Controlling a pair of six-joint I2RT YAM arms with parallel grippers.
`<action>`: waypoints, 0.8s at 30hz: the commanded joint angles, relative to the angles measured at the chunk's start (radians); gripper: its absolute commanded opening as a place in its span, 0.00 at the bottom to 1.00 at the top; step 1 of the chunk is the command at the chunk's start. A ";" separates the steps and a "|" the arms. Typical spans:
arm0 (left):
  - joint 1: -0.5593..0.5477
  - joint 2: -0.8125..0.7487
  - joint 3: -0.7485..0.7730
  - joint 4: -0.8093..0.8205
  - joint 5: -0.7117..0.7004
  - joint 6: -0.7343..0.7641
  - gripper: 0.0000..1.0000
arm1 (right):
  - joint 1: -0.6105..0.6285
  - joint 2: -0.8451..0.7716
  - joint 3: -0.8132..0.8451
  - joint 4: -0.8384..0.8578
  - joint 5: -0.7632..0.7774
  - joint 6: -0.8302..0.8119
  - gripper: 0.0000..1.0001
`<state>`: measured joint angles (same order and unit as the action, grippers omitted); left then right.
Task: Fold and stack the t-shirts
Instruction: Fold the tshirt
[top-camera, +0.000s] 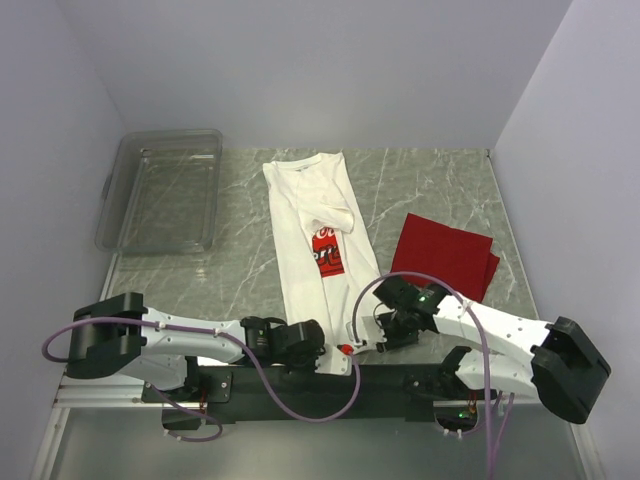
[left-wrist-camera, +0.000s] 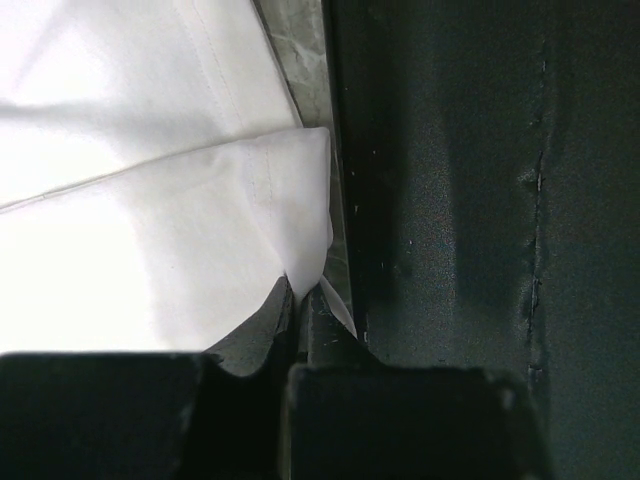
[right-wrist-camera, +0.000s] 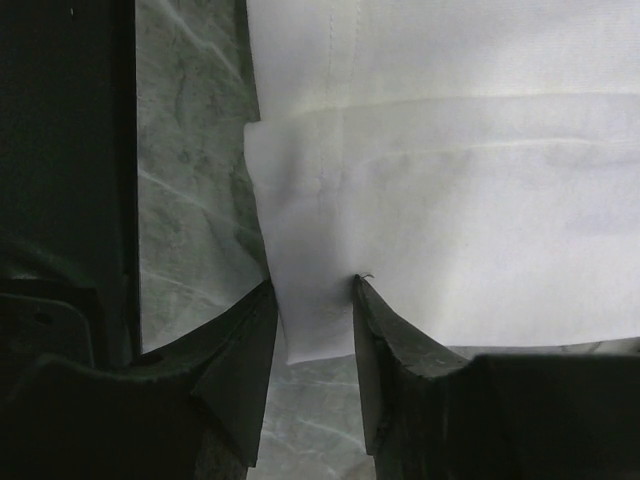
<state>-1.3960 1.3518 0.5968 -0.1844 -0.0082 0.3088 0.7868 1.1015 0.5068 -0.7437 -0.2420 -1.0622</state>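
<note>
The white t-shirt (top-camera: 305, 200) lies as a long narrow strip down the middle of the table, its red print (top-camera: 328, 255) facing up. A plain red t-shirt (top-camera: 445, 255) rests flat to its right. My left gripper (top-camera: 318, 345) is at the strip's near left corner, and the left wrist view shows it (left-wrist-camera: 300, 300) shut on a pinch of white cloth (left-wrist-camera: 150, 250). At the near right corner, my right gripper (top-camera: 372, 335) stands with jaws apart. In the right wrist view it (right-wrist-camera: 312, 285) straddles the white corner (right-wrist-camera: 450, 200) without squeezing it.
A clear plastic bin (top-camera: 160, 190) stands at the back left of the marble table (top-camera: 240, 270). The black base rail (left-wrist-camera: 450, 200) runs right behind both grippers along the near edge. Grey walls close in the left and right sides.
</note>
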 joint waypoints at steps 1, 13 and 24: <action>-0.009 -0.037 0.000 0.037 0.013 -0.010 0.01 | 0.054 0.037 0.009 0.040 0.076 0.099 0.42; -0.009 -0.072 -0.018 0.037 -0.004 0.001 0.01 | 0.069 0.063 0.047 0.014 -0.009 0.162 0.00; 0.104 -0.198 -0.020 -0.006 0.089 0.061 0.01 | -0.253 0.133 0.352 -0.203 -0.235 0.021 0.00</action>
<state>-1.3571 1.1999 0.5644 -0.1959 0.0124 0.3313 0.5930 1.1763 0.7685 -0.8822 -0.3847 -0.9909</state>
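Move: The t-shirt's near right corner lies practically between the right gripper's open fingertips, down on the table. The red print is about 20 cm farther out and 16 cm to that hand's left; the red shirt is some 19 cm farther out and 10 cm to its right. From the left gripper, which already holds the near left end of the hem, that corner is about 18 cm to the right, 5 cm ahead and a centimetre lower. Shut the right fingers on the white corner, bunching the hem between them while staying low, then swing it up about 6 cm and 4 cm forward towards the print, drifting a little left and turning the wrist some 15 degrees, mostly clockwise. Keep the left pinch and raise that end of the hem about 3 cm. ##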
